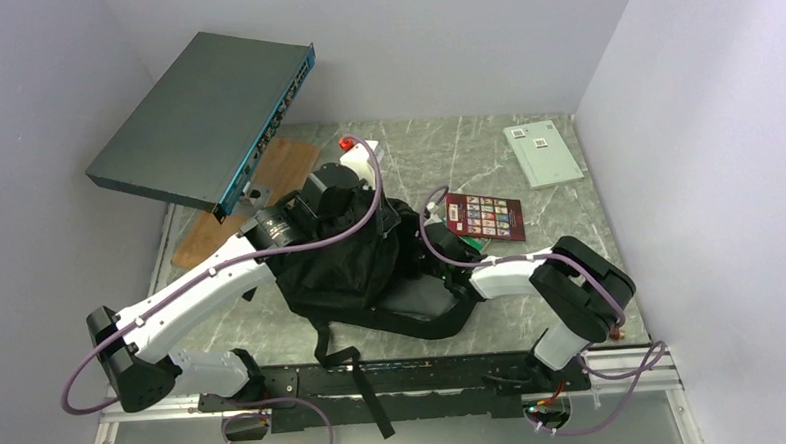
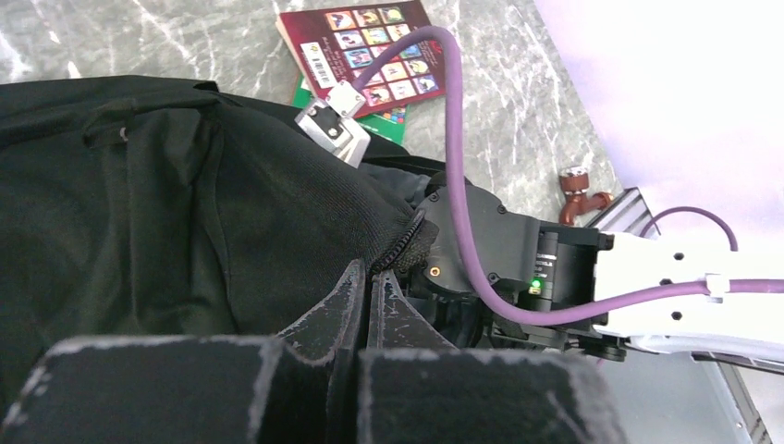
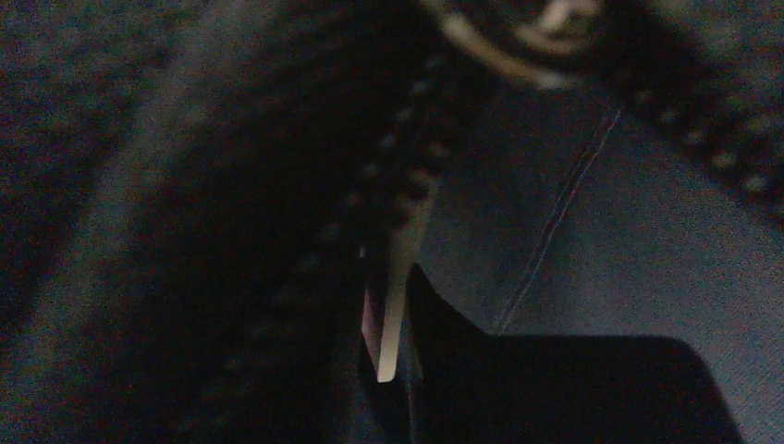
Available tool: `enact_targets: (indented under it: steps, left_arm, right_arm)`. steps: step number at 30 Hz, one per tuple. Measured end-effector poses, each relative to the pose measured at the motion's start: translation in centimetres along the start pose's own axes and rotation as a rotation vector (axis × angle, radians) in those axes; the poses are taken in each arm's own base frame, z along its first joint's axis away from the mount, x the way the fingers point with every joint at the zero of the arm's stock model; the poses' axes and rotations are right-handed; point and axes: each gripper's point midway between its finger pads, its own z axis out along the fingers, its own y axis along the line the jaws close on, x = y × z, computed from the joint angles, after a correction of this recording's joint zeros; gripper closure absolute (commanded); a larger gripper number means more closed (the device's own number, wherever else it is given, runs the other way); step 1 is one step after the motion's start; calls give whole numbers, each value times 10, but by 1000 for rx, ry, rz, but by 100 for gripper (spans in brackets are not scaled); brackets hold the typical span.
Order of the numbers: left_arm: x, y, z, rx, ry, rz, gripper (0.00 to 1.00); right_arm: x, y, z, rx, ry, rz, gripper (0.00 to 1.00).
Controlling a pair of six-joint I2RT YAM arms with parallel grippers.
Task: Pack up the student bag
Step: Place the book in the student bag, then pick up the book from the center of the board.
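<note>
The student bag (image 1: 356, 274) lies black and slumped in the middle of the table, straps trailing toward the near edge. My left gripper (image 2: 372, 270) is shut on the zippered rim of the bag's opening (image 2: 407, 239) and holds that fabric up. My right arm's wrist (image 2: 481, 250) reaches under that rim, so the gripper is inside the bag. In the dark right wrist view, my right gripper (image 3: 388, 282) has a thin pale flat edge (image 3: 393, 314) standing between its fingers, with grey lining (image 3: 601, 231) and zipper teeth (image 3: 370, 194) around it. Whether the jaws still pinch it is unclear.
A red book with a picture grid (image 1: 484, 216) lies just right of the bag, on a green item (image 2: 396, 116). A pale green booklet (image 1: 543, 153) sits at the back right. A grey metal box (image 1: 204, 120) leans at the back left above a wooden board (image 1: 267, 177).
</note>
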Motion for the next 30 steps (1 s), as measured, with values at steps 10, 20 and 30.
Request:
enact_targets:
  steps: [10, 20, 30]
  left_arm:
    - [2, 37, -31, -131, -85, 0, 100]
    - [38, 79, -29, -249, -39, -2, 100]
    - [55, 90, -38, -269, -31, -40, 100]
  right_arm:
    - [13, -10, -55, 58, 103, -329, 33]
    - [-37, 15, -161, 121, -97, -646, 3]
    - [-185, -55, -219, 622, -482, -476, 1]
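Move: The right hand is inside the bag with its fingers just parting at the pink book, whose middle lies some 7 cm left and 3 cm ahead. The red book on the table is about 22 cm right, 11 cm ahead and 7 cm below; the green book half under it is roughly 16 cm right and 5 cm ahead. From the left hand, holding the flap up, the red book is some 23 cm right, 12 cm ahead, 29 cm below. Right fingers release the pink book, rise from the bag, swing some 27 cm right; left draws flap leftward. ##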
